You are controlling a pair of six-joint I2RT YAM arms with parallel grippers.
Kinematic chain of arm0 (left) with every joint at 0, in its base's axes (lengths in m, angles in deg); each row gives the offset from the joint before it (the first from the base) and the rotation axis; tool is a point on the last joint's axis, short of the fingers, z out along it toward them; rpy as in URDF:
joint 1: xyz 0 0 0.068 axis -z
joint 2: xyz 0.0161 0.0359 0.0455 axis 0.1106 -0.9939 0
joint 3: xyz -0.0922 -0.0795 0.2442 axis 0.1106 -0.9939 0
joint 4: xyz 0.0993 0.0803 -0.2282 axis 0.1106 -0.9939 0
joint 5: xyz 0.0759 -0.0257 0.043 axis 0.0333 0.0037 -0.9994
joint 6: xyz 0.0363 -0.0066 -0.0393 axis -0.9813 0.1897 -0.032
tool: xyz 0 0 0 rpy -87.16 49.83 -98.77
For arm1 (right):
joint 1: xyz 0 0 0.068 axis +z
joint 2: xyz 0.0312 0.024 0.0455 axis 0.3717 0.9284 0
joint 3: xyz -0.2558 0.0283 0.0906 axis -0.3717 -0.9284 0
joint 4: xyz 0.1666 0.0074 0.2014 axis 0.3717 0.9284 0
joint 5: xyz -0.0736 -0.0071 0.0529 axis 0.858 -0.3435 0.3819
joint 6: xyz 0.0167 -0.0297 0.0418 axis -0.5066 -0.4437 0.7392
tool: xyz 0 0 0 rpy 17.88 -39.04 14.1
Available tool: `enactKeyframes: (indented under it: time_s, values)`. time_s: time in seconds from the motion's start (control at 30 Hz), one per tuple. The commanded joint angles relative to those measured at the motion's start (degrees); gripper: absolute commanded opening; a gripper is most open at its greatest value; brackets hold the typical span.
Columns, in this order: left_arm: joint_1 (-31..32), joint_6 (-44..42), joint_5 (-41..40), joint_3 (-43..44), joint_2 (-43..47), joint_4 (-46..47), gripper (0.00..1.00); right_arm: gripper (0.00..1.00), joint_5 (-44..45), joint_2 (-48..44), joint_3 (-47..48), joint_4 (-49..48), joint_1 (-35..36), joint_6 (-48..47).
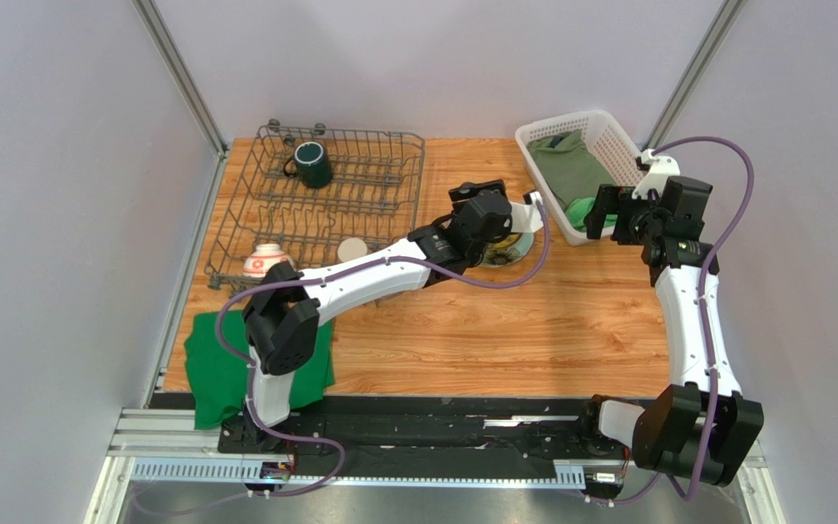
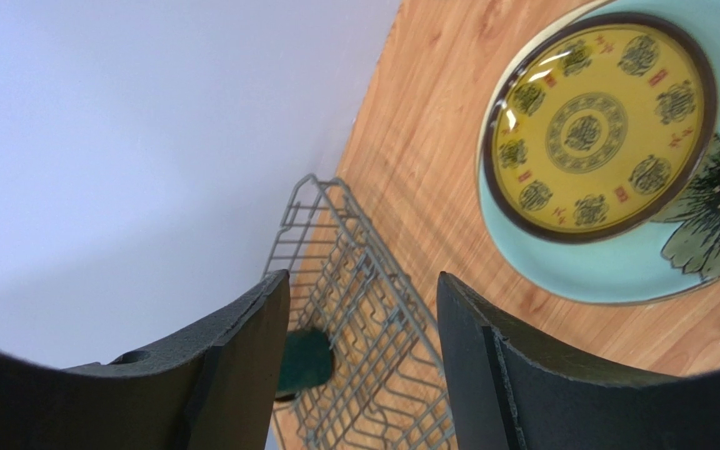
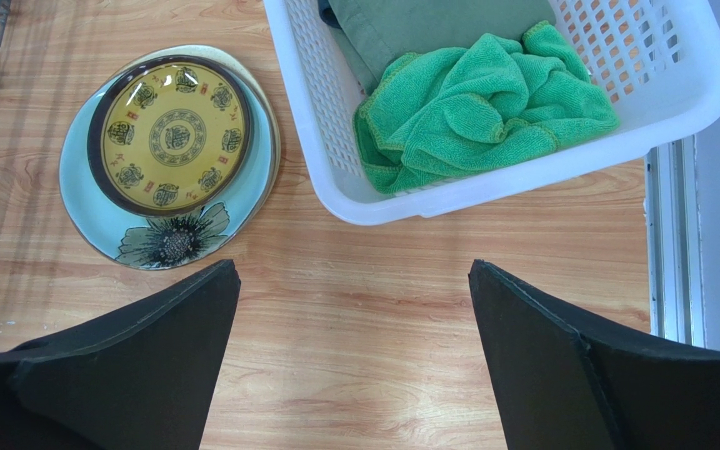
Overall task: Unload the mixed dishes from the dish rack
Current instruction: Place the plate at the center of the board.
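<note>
The dark grey wire dish rack (image 1: pixel 325 202) stands at the table's back left. In it are a dark green mug (image 1: pixel 312 164), a small red-and-white bowl (image 1: pixel 267 260) and a beige cup (image 1: pixel 352 250). Right of the rack, a yellow patterned plate (image 3: pixel 171 136) lies on a pale teal plate (image 3: pixel 162 239) on the table. My left gripper (image 1: pixel 476 218) hovers over these plates, open and empty. In its wrist view the rack (image 2: pixel 354 309) and mug (image 2: pixel 303 361) show between its fingers, the yellow plate (image 2: pixel 598 131) and teal plate (image 2: pixel 617 272) to the right. My right gripper (image 3: pixel 354 272) hangs open over bare wood.
A white lattice basket (image 1: pixel 582 131) holding green cloths (image 3: pixel 486 103) sits at the back right, just beyond my right gripper (image 1: pixel 612 213). A dark green cloth (image 1: pixel 227 366) lies at the table's near left corner, partly under the left arm.
</note>
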Motion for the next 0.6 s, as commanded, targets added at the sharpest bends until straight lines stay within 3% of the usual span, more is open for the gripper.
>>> enactKeyframes:
  time_s: [0.0,0.1,0.2,0.23,0.3,0.43,0.57]
  values:
    - [-0.8,2.8,-5.1,-4.3,7.0,0.1,0.66,0.99,-1.5,-0.8,2.4,-0.1,-0.4,0.7]
    - [-2.6,3.3,-6.9,-6.7,11.1,-0.6,0.67,0.99,-1.9,-0.8,2.4,-0.2,-0.4,0.9]
    - [-6.0,6.8,-3.4,-7.0,15.7,-8.4,0.69,0.99,-2.3,-0.7,2.3,-0.2,-0.3,0.8]
    - [-7.2,8.1,0.1,-6.8,17.0,-10.9,0.82,0.99,-2.4,-0.7,2.3,-0.2,-0.4,0.8]
    - [-11.8,13.5,4.6,-6.1,20.8,-18.5,0.9,0.99,-2.8,-0.6,2.2,-0.3,-0.3,0.8]
    - [-20.4,20.7,16.2,-7.1,28.2,-25.4,0.91,0.99,-3.3,-0.2,2.1,-0.2,-0.2,0.9]
    - [-24.6,19.4,16.2,-10.2,33.1,-29.8,0.94,0.99,-3.6,0.5,2.1,-0.3,-0.1,0.9]
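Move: The empty left hand is high over the plate stack: the yellow plate lies some 18 cm below it, about 4 cm ahead and 5 cm to its right. The green mug in the rack is the likely next thing, about 38 cm left, 14 cm ahead and 16 cm below. Nearer in the rack stand the grey cup, roughly 23 cm left and 6 cm back, and the bowl, 41 cm left and 6 cm back, both some 17 cm below. From the right hand the mug lies roughly 63 cm left, 18 cm ahead and 14 cm below. Already free of the yellow plate, the left hand sweeps left about 23 cm, slowly at first and then ever faster, away from the plate stack and out over the rack towards the mug's side, climbing some 8 cm with most of that rise late. The wrist swings about 20 degrees counter-clockwise and rolls its left side down, while the fingers, two-thirds open at the start, spread to nearly full width with nothing between them. ##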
